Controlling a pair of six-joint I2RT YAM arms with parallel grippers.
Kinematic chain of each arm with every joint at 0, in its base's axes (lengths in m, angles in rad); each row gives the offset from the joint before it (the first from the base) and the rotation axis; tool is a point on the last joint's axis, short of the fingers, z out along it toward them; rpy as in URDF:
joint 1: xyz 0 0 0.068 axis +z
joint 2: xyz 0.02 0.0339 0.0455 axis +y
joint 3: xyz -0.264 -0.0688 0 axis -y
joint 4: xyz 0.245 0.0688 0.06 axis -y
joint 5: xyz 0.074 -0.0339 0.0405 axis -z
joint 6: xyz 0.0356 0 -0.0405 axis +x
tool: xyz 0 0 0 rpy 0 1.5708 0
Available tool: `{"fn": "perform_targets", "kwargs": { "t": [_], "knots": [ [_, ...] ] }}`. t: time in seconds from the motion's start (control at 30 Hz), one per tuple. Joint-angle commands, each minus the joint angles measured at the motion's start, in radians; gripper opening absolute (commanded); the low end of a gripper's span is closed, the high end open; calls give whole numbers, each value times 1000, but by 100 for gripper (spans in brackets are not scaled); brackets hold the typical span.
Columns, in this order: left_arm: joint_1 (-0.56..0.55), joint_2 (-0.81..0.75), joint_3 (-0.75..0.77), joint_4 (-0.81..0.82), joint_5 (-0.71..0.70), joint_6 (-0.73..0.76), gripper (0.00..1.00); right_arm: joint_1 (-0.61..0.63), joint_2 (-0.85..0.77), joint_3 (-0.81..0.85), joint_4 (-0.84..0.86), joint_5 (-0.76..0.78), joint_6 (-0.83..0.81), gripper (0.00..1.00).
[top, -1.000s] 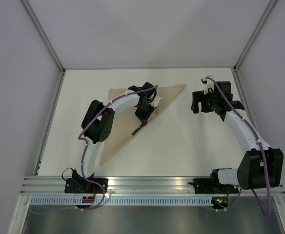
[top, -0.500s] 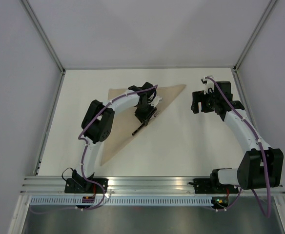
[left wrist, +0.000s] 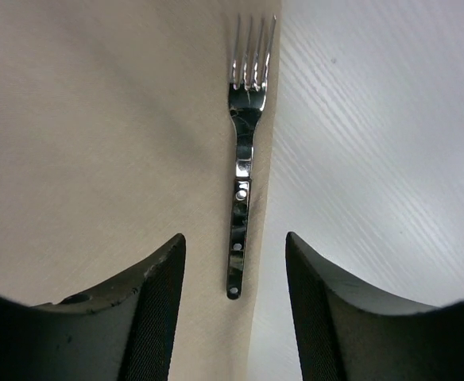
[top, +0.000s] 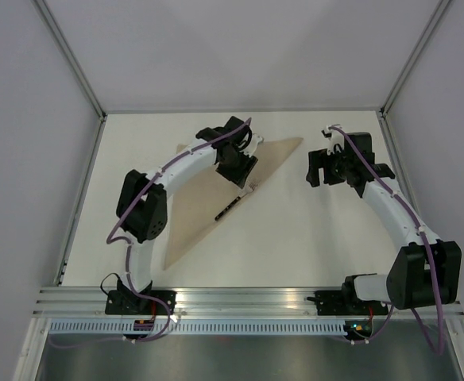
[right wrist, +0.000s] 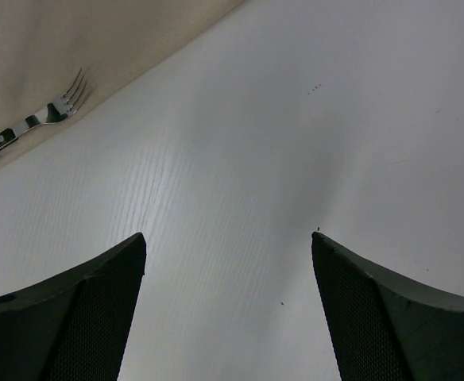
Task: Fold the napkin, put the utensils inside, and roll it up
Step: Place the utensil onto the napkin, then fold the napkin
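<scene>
The tan napkin (top: 208,178) lies folded into a triangle on the white table, and it fills the left side of the left wrist view (left wrist: 97,127). The fork (top: 236,200) rests along the napkin's long diagonal edge, tines toward the far right and black handle toward the near left. In the left wrist view the fork (left wrist: 244,159) lies flat just inside the cloth's edge. My left gripper (top: 238,167) hovers above it, open (left wrist: 233,238) and holding nothing. My right gripper (top: 327,168) hangs open (right wrist: 228,234) over bare table to the right, with the fork (right wrist: 33,119) far off.
The white table (top: 295,230) is walled by grey panels at the back and both sides. A metal rail (top: 240,298) with the arm bases runs along the near edge. Purple cables follow both arms.
My left gripper has opened and let go of the fork, then pulled back toward the far side. The fork now lies free on the napkin's edge. The right arm has barely moved.
</scene>
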Motion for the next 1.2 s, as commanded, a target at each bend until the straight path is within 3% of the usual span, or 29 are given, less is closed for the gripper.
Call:
{"fn": "perform_targets", "kwargs": {
  "t": [0.0, 0.17, 0.43, 0.57, 0.83, 1.17],
  "knots": [
    [15, -194, 79, 1, -116, -142, 58, 90, -19, 52, -17, 10, -24, 90],
    [83, -454, 32, -14, -267, -351, 56, 342, 24, 89, -2, 101, -21, 85],
    [81, -940, -97, -14, -397, -509, 59, 865, 178, 141, 142, 274, -33, 72],
    [81, -1085, -149, -27, -408, -535, 60, 1043, 283, 187, 212, 328, -82, 68],
    [81, -1216, -195, -77, -449, -570, 59, 1238, 452, 261, 310, 343, -169, 63],
    [81, -1237, -181, -87, -454, -569, 57, 1319, 542, 225, 517, 353, -262, 61]
  ]
}}
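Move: The fork lies already released on the napkin, its middle roughly 7 cm below the left hand and 2 cm back. From the right hand, the fork is about 25 cm left, 2 cm back and 15 cm down. The right hand's goal, the folded napkin's near corner, is some 46 cm left, 24 cm back and 15 cm down from it; that corner is about 24 cm back and 21 cm left of the left hand. The fork and napkin are left untouched as the left hand, still open, climbs away about 36 cm and swings left and back, its wrist tipping up until the fingers point forward. Meanwhile the right hand sweeps some 40 cm left and about 23 back, sinking a little, towards the napkin's near corner; it turns roughly 70 degrees counter-clockwise and its fingers partly close, still apart and empty. ##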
